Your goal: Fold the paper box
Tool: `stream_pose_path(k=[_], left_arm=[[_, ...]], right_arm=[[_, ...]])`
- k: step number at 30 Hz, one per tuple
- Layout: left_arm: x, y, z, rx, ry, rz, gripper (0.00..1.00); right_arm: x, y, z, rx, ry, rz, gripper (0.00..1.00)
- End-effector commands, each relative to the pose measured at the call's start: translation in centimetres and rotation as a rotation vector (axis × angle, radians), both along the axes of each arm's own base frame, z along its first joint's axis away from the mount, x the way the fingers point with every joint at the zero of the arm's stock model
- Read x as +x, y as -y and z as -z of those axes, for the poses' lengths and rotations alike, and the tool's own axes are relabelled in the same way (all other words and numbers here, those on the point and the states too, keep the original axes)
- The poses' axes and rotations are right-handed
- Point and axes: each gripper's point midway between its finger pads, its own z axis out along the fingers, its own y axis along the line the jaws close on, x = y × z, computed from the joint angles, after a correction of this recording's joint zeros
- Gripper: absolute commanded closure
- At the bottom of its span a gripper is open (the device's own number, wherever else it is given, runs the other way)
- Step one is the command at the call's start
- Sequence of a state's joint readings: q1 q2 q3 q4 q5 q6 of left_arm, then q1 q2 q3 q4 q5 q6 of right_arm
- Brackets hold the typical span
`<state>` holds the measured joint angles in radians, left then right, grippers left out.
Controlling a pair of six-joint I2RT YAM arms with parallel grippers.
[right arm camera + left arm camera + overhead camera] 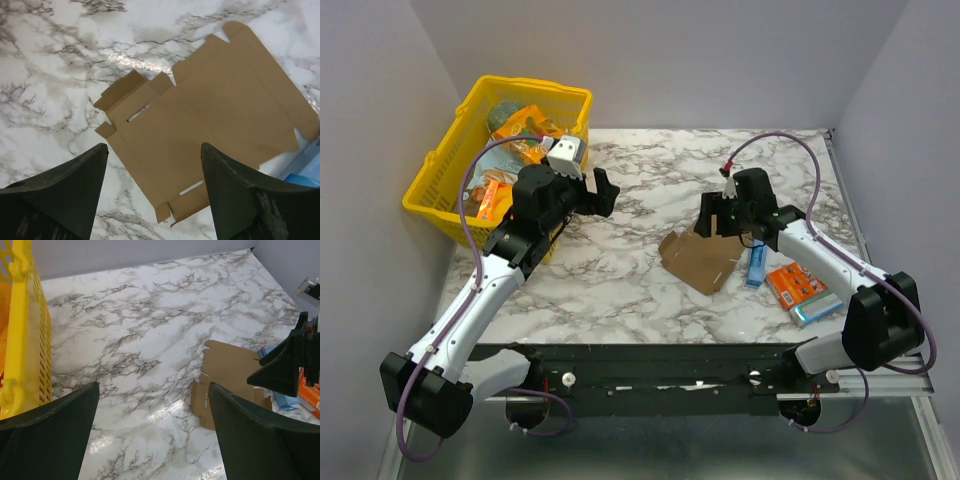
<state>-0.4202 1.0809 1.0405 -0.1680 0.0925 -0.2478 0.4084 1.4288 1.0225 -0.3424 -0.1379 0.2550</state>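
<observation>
The paper box (698, 262) is a flat brown cardboard cut-out with small flaps, lying unfolded on the marble table right of centre. My right gripper (717, 220) hovers over its far edge, open, with nothing between its fingers. In the right wrist view the paper box (215, 110) lies flat below the open right gripper (154, 147). My left gripper (598, 190) is open at the table's far left, well apart from the cardboard. In the left wrist view, the paper box (230, 370) shows beyond the open left gripper (154, 390), partly hidden by its right finger.
A yellow basket (438, 165) with several packets stands at the back left, close beside the left arm. A slim blue packet (756, 265) lies just right of the cardboard. An orange packet (798, 285) lies further right. The table's right edge (850, 215) is near.
</observation>
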Motion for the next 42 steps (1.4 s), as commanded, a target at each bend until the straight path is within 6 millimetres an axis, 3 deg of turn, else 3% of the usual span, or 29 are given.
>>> stream_pose_path(k=[1,8,14,20,27,35,39,42], left_arm=[[0.2,-0.4,-0.5,-0.008,0.002,-0.032,0.01],[0.2,0.3,0.6,-0.014,-0.025,0.001,0.01],[0.2,0.0,0.8,-0.002,-0.022,-0.012,0.01],[0.1,-0.1,0.6,0.003,-0.013,-0.012,0.01],[0.0,-0.4,0.7,0.010,-0.009,-0.016,0.01],[-0.6,-0.3,0.7,-0.003,-0.005,-0.004,0.01],[-0.9,-0.4,1.0,0.002,-0.010,-0.001,0.01],[-1.1,-0.4,0.9,-0.001,-0.009,0.002,0.01]], right_arm=[[-2.5,3.9,1.5,-0.103,-0.167,0.248,0.17],[-7.3,5.0,5.3,-0.085,-0.362,0.373,0.18],[-8.5,5.0,6.2,-0.069,-0.412,0.404,0.19],[-9.3,5.1,8.6,-0.094,-0.484,0.419,0.23],[-9.2,5.3,9.0,-0.101,-0.464,0.413,0.50],[-9.6,4.2,10.3,-0.073,-0.508,0.360,0.63],[-9.6,3.1,9.6,-0.024,-0.515,0.310,0.88],[-9.6,2.2,8.5,0.033,-0.509,0.295,0.99]])
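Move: The paper box's slotted near-right flap lies about 9 cm back and 5 cm to the right of the right hand, some 11 cm below it. The flat blank's middle is about 2 cm back and 3 cm right of that hand, the blue box about 4 cm back and 13 cm right, both on the table. From the left hand the flap is roughly 8 cm back, 22 cm right and 27 cm down. The paper box's near-right flap is what the right hand comes down to: open, it sinks and draws back about 10 cm each way, drifting some 4 cm right, while it tips about 30 degrees steeper and swings some 20 degrees clockwise. Slowing near the table, it shuts its wide-open fingers almost fully at the flap's edge, pinching it, and edges about 1 cm left. ##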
